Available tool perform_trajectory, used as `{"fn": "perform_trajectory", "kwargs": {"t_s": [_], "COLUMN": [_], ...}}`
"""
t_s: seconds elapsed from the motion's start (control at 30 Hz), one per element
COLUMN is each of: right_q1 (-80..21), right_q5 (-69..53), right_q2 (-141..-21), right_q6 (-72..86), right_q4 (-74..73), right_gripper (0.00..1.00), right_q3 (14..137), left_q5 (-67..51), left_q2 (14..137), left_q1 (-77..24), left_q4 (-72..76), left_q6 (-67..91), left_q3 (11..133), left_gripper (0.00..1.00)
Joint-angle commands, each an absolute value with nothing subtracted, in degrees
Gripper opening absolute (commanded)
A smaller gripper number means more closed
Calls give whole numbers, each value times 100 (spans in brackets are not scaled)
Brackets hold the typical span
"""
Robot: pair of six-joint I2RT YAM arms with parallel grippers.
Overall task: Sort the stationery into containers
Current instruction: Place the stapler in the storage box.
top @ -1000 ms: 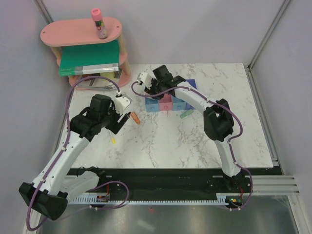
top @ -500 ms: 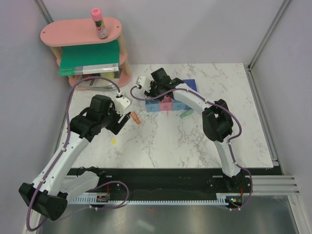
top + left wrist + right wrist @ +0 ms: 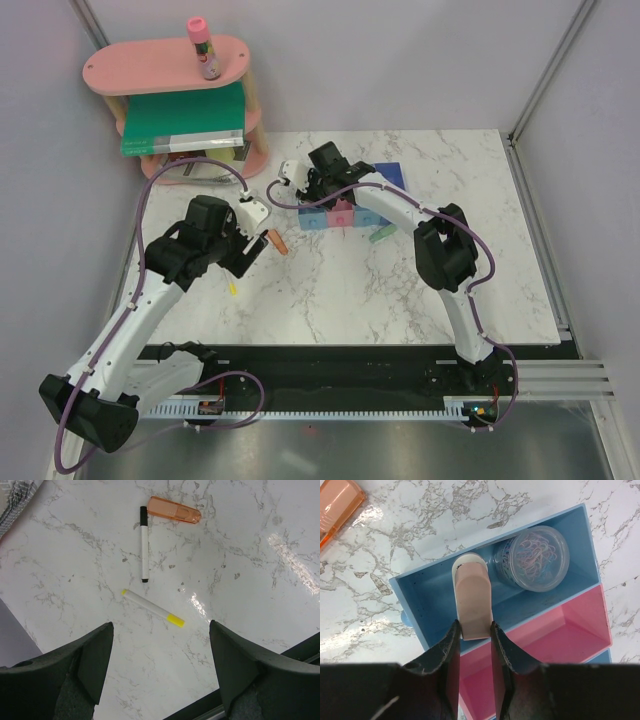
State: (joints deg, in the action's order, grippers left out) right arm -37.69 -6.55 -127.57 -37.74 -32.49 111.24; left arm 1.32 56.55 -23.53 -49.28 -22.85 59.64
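Observation:
My right gripper (image 3: 473,626) is shut on a pale pink eraser-like piece (image 3: 473,597), held over the end light blue bin (image 3: 420,600) of the containers (image 3: 345,212). A clear round pot (image 3: 535,557) of paper clips sits in that bin, and the pink bin (image 3: 560,625) is beside it. My left gripper (image 3: 160,625) hangs open above the table, nothing between its fingers. Below it lie a black-and-white marker (image 3: 144,544), an orange piece (image 3: 174,510) and a thin yellow-tipped stick (image 3: 152,608).
A pink oval two-tier shelf (image 3: 170,72) stands at the back left, with a pink-capped tube (image 3: 203,47) on top and a green flat book (image 3: 185,122) on its lower tier. A green bit (image 3: 382,235) lies on the table just in front of the bins.
My right gripper has drifted slightly left and nearer with the pink piece still in it. The left arm has not moved.

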Motion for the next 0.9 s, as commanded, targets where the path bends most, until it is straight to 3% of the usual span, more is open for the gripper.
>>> {"fn": "perform_trajectory", "kwargs": {"t_s": [0.0, 0.4, 0.5, 0.73, 0.87], "right_q1": [-3814, -3841, -3850, -3885, -3902], "right_q5": [-580, -598, -606, -563, -536], "right_q2": [-12814, -13034, -13061, -13052, -13043], "right_q6": [-3858, -4034, -4052, -4052, -4052], "right_q4": [-3322, -3497, -3533, -3542, -3542], "right_gripper": [12, 15, 22, 65, 72], "right_q3": [11276, 11452, 11531, 11610, 11593], "left_q5": [26, -176, -176, -211, -229], "left_q2": [5581, 5686, 5695, 5704, 5695], "left_q1": [-2329, -2329, -2329, -2338, -2329], "left_q4": [-4851, -4773, -4772, -4764, -4746], "left_q6": [-2320, -2373, -2382, -2355, -2338], "left_q3": [5950, 5959, 5968, 5959, 5941], "left_gripper": [84, 85, 85, 85, 85]}}
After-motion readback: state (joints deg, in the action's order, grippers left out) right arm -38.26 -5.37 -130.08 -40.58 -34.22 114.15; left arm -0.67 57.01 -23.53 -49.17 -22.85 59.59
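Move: Just beyond the right hand, which already holds the pinkish stapler with its lower end dipped into the leftmost blue compartment of the storage box, that compartment's middle lies about 4 cm ahead, 3 cm left and 4 cm below. The round clip tub in its far part is some 8 cm ahead and 4 cm left; the pink compartment centres about 4 cm ahead and 3 cm right. From the idle left hand, the blue compartment is roughly 24 cm ahead, 16 cm right and well below. Hovering briefly over the right edge of the left blue compartment, the right hand sinks straight down about 1 cm with the stapler still pinched. Its fingers then spread from about a third to over two thirds open and let go of the stapler, the hand starting to ease up and slightly forward-left by the end. ##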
